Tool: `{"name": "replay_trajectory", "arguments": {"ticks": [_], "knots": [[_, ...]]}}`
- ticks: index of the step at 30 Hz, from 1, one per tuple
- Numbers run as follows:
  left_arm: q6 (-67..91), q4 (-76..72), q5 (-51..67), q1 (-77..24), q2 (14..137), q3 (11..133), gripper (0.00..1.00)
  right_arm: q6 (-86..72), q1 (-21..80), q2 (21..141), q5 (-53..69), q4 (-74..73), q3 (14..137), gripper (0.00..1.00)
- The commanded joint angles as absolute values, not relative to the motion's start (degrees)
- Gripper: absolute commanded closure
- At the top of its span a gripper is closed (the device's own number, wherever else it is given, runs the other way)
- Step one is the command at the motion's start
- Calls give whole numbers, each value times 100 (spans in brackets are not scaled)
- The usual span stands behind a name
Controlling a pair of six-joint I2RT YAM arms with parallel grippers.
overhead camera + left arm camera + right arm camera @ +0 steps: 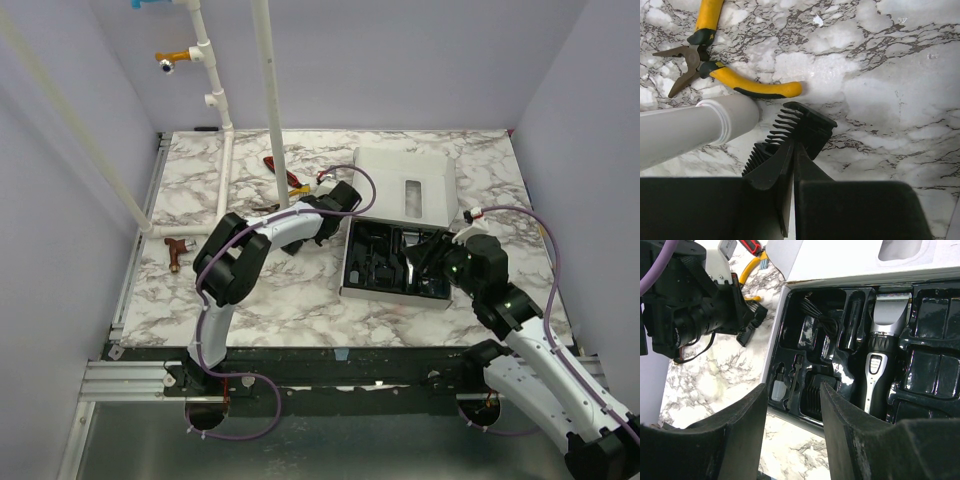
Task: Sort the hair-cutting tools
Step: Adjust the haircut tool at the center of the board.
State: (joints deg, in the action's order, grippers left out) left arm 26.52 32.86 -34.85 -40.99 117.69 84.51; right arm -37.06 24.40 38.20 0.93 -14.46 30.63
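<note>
My left gripper (792, 145) is shut and empty, just above a black comb-toothed clipper guard (802, 127) lying on the marble table, left of the box. That gripper (345, 193) also shows in the top view. The open case has a black moulded tray (375, 290) holding a slim black clipper with a silver blade end (884, 347), another black guard (810, 392), a small clear bottle (777, 390) and other black pieces. My right gripper (792, 387) is open and empty, hovering over the tray; it also shows in the top view (412, 262).
Yellow-handled pliers (725, 75) lie just beyond the guard. A white pipe (690, 130) stands close on its left. A red-handled tool (275, 168) lies behind. The white case lid (405, 185) lies open at the back. A reddish-brown T-piece (177, 247) sits far left.
</note>
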Motion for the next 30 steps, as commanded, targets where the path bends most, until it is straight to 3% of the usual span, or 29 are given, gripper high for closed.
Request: {"name": "replay_trajectory", "arguments": {"ticks": [1,24,30], "knots": [[2716,3655,-3258,-4113,11901,8729,95,-3727,2421,3723,220,-1361,3015,51],[3070,3084,-2653,-4744,11000,7275,99,-3685,2426,3447,134,-1682,3153,51],[3507,2557,-2818,-5001,9962,6183,99,-3701,2426,3389,132,-1687,3111,51]]}}
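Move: The haircut box's near-left corner lies about 12 cm back and 8 cm right of the left hand, near its height. The right comb is some 3 cm ahead and 2 cm below, the left comb level and 3 cm left; the white pipe end is about 3 cm ahead and 4 cm left, the pliers 7 cm ahead and 7 cm left. From the right hand that corner is 5 cm back, 15 cm left and 15 cm below. Both black combs are left behind as the left hand, its fingers all but shut and holding nothing, draws back about 8 cm, slowly then quicker, over bare marble towards the haircut box's near-left corner. It sinks about 1.5 cm in the first half and edges some 2 cm right late on, while the fingertips tip slightly further down. ##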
